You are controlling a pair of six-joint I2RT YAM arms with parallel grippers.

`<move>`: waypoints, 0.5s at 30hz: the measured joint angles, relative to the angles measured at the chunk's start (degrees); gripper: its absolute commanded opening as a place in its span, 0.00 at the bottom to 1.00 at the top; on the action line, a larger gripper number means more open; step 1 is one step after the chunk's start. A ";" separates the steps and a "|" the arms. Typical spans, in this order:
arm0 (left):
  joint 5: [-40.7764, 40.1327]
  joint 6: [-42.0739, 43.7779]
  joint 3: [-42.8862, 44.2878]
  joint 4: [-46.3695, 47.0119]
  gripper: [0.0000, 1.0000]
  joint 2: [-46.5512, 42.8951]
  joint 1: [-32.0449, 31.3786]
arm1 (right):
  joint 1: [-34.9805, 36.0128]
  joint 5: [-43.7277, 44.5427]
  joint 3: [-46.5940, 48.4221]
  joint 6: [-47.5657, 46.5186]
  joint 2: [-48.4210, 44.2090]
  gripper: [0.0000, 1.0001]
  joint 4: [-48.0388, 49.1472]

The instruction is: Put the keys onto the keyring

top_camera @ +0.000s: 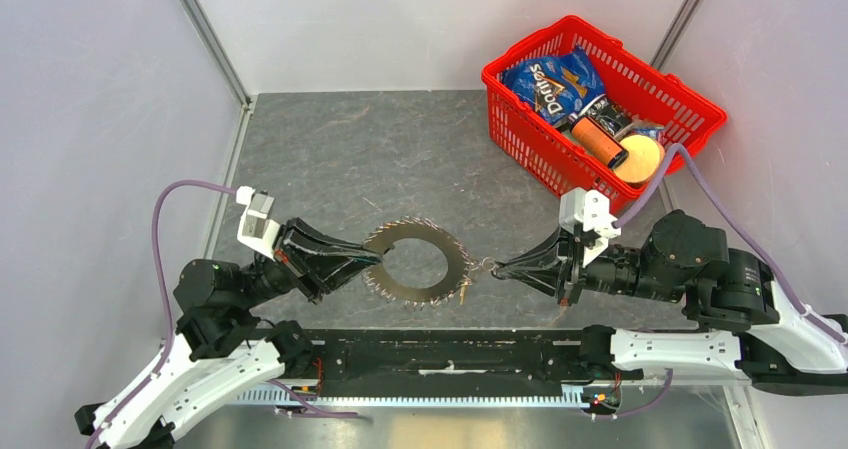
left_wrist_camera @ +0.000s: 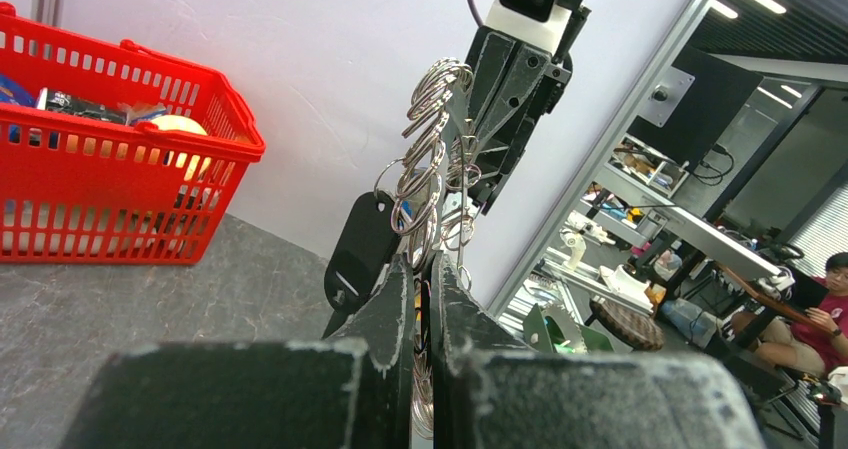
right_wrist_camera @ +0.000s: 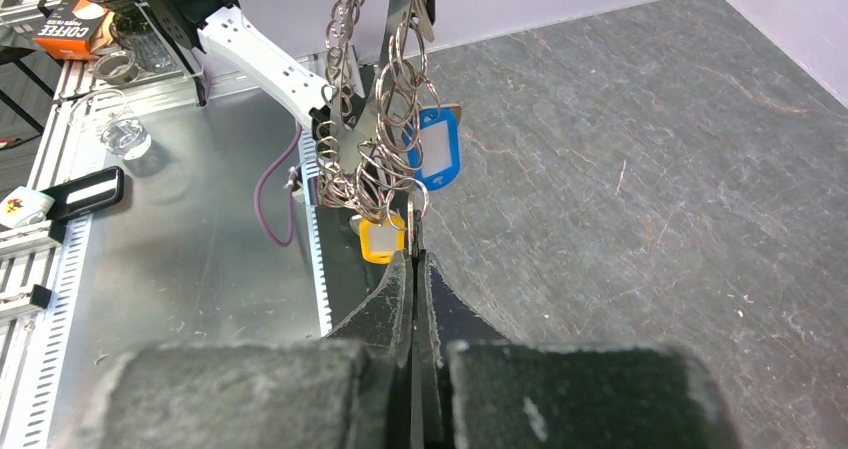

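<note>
The keyring, a flat grey metal ring with small wire rings around its rim, is held between my two grippers above the table. My left gripper is shut on its left rim. In the left wrist view those jaws pinch the stacked silver rings, and a black tag hangs beside them. My right gripper is shut on a small silver key at the keyring's right rim. In the right wrist view the key stands edge-on in the shut jaws, with a blue tag and a yellow tag hanging from the rings.
A red basket holding a chip bag, an orange can and a round yellow item stands at the back right. Grey walls close the left, back and right. A metal rail runs along the near edge between the arm bases.
</note>
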 measured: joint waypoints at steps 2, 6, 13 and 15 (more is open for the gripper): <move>-0.15 0.00 0.00 0.00 0.06 -0.31 0.00 | 0.00 -0.02 1.03 -0.50 0.70 0.00 -0.52; -0.66 0.00 0.00 0.00 0.18 -0.59 0.00 | 0.00 -0.26 3.87 -1.38 2.25 0.00 -1.84; -2.60 0.00 -0.02 -0.85 0.31 -2.10 0.00 | 0.00 -0.13 8.35 -3.56 4.55 0.00 -4.37; -3.13 0.00 -0.02 -0.94 0.32 -2.60 0.00 | 0.00 -0.04 9.60 -4.17 4.94 0.00 -5.29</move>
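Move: The left fingertips hold the near rim of the keyring, the big round plate, whose middle lies about 5 cm to their right, level in reach and height. From the right hand that middle is roughly 10 cm to the left and 1 cm farther out, joined by small rings in its fingertips; a gold key hangs some 4 cm to the left of this hand, 2 cm back and a little lower. A black tag hangs about 3 cm right of the left hand, 2 cm ahead and slightly below. The left fingers let go of the plate's rim, opening to about a third of their range, while the hand eases roughly 1 cm to the left, away from the keyring. The right hand keeps its pinch on the small rings at the plate's other side and rises about 2.5 cm, barely turning, so that it alone carries the keyring. ##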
